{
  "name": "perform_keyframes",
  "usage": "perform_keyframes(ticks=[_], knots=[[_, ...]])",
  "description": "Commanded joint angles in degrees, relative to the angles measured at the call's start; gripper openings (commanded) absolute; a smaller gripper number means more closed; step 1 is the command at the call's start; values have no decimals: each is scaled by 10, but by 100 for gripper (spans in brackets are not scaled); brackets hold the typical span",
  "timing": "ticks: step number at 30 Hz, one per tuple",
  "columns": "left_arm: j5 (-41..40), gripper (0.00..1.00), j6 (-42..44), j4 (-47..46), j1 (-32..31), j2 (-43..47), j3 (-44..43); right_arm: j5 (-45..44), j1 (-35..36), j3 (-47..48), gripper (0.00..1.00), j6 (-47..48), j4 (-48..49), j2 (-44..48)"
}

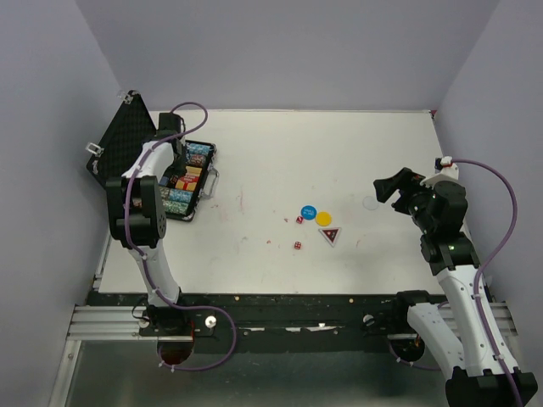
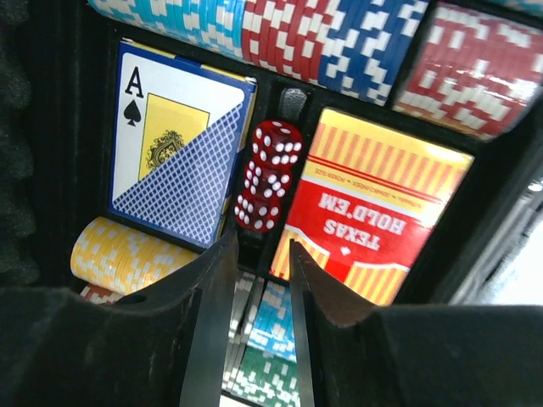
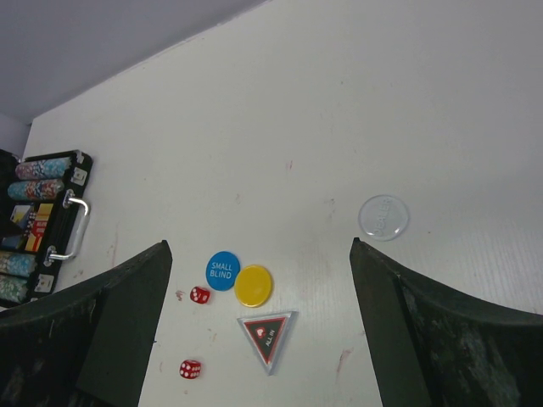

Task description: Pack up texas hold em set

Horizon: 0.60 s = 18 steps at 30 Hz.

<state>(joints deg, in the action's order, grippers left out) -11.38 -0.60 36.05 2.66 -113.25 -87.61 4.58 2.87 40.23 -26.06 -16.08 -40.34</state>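
The black case (image 1: 206, 174) of the texas hold em set lies open at the table's left, its foam lid (image 1: 127, 140) tipped back. My left gripper (image 2: 261, 246) hangs inside it, open, with nothing between its fingers. Just ahead, stacked red dice (image 2: 270, 174) sit in the narrow slot between a blue card deck (image 2: 174, 153) and a red card box (image 2: 373, 212). On the table lie a blue disc (image 3: 221, 270), a yellow disc (image 3: 254, 285), a triangular token (image 3: 267, 335), two red dice (image 3: 200, 294) and a clear disc (image 3: 384, 217). My right gripper (image 3: 258, 244) hovers wide open to the right of them.
Rows of coloured chips (image 2: 339, 38) fill the case around the decks. The case's handle (image 3: 72, 229) faces the table's middle. Grey walls enclose the table on three sides, and the lid leans against the left wall (image 1: 51, 127).
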Motion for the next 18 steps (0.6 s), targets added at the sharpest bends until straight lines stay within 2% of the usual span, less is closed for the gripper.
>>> perform_keyframes(ticks=[1,6,11,15,18], knots=[[6,42,0,-26,-21,77,12,3,-3,8,94,6,-6,4],[57,42,-20,-36,-59,133,45,3,-3,8,94,6,-6,6],[47,42,-33,-22,-134,175,67,4,-3,7,94,6,-6,9],[86,42,-100,-25,-190,204,87,7,-4,7,94,5,-6,13],[85,42,-149,-21,-230,212,107,10,-3,6,94,4,-6,14]])
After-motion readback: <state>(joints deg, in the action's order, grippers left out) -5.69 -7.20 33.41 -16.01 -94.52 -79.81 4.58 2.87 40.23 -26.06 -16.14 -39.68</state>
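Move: The left hand hangs empty over the dice slot in the open case, its three dice already in. The nearest loose red die lies about 46 cm to this hand's right, 16 cm back and 5 cm lower. The other loose die is 10 cm nearer the base than that one; the blue chip touches its far right side, 3 cm right and 2 cm farther out. The case handle is 13 cm right, 1 cm back. From the right hand the nearest die is some 31 cm left, about level, 21 cm below. With its half-open fingers empty and kept as they are, the left hand leaves the dice slot for the loose dice. It climbs first, about 9 cm, then sweeps some 16 cm right over the Texas Hold'em deck and the case's edge, drawing back slightly late on, while the wrist turns about 15 degrees clockwise and the fingertips tilt forward a little. ##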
